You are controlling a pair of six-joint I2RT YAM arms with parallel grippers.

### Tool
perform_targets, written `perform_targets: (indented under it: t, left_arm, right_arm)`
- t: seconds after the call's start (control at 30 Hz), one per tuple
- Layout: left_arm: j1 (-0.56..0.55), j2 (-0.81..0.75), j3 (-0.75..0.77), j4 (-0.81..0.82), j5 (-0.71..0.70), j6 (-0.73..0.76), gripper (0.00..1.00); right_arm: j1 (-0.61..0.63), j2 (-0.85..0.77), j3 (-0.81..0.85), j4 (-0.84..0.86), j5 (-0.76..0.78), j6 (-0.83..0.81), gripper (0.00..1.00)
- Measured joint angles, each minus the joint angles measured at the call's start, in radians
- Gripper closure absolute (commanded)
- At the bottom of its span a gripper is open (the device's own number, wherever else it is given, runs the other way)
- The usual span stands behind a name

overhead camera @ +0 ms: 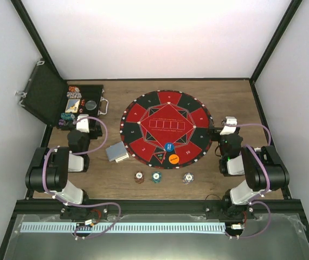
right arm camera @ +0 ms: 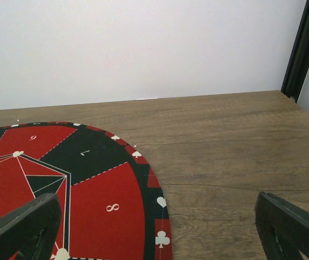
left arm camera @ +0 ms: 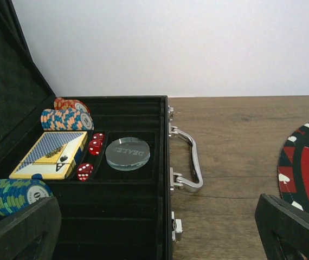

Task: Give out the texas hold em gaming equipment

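A grey-blue-backed deck of playing cards [overhead camera: 116,152] lies on the wood just left of the round red-and-black mat [overhead camera: 143,105]. On the mat's near edge sit a blue disc button [overhead camera: 168,146] and an orange disc button [overhead camera: 173,158]. Three small chip stacks stand in front of the mat: brown [overhead camera: 139,176], teal [overhead camera: 156,176] and white [overhead camera: 188,176]. My left gripper [overhead camera: 84,120] [left arm camera: 160,238] hangs open over the case's near right corner, holding nothing. My right gripper [overhead camera: 229,122] [right arm camera: 157,233] is open and empty at the mat's right edge [right arm camera: 154,179].
The black hinged case [overhead camera: 92,93] [left arm camera: 116,227] lies open at the back left, metal handle [left arm camera: 190,160] facing the mat. Inside are chip rows [left arm camera: 66,118], a boxed deck [left arm camera: 51,154], red dice [left arm camera: 95,146] and a clear dealer disc [left arm camera: 127,153]. A black frame post [right arm camera: 301,49] stands far right.
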Motion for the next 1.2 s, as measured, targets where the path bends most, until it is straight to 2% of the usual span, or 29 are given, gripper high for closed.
perform_targets:
  t: [0.7, 0.77, 0.87, 1.03, 1.13, 1.2]
  left_arm:
    - [-0.002, 0.000, 0.000, 0.000, -0.007, -0.001, 0.00]
    - [0.002, -0.008, 0.004, -0.023, -0.007, -0.005, 0.00]
    - [0.008, -0.060, 0.074, -0.184, 0.002, -0.005, 0.00]
    - [0.010, -0.103, 0.386, -0.550, 0.051, 0.031, 0.00]
    - [0.017, -0.118, 0.520, -0.731, 0.096, 0.059, 0.00]
    - [0.030, -0.132, 0.569, -0.835, 0.139, 0.076, 0.00]
  right_arm:
    - [0.000, 0.000, 0.000, 0.000, 0.002, 0.000, 0.00]
    - [0.000, -0.016, 0.009, -0.042, 0.025, 0.007, 0.00]
    - [-0.002, -0.078, 0.107, -0.229, 0.086, 0.036, 0.00]
    - [-0.004, -0.174, 0.333, -0.459, 0.100, 0.063, 0.00]
    - [-0.008, -0.211, 0.433, -0.564, 0.151, 0.206, 0.00]
    - [-0.035, -0.218, 0.494, -0.661, 0.097, 0.288, 0.00]
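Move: The clear dealer button in the open case lies about 16 cm ahead of the left hand, 3 cm to its left and 10 cm below. The yellow card pack is level with the button and some 10 cm to its left, with the red dice between them; the blue-green chips sit about 11 cm ahead of the hand and 15 cm left. From the right hand the dealer button is roughly 66 cm left and 17 cm ahead. Both open, empty hands first stay put, then lift off together, the left rising about 10 cm while going some 7 cm forward above the near part of the case, its fingers tipping slightly down and turning slightly clockwise. The right climbs faster, about 13 cm up with 6 cm forward and a little to the right, clear of the mat's right side, rolling some 15 degrees so its left side rises; the fingers of both stay wide open and nothing is touched. ##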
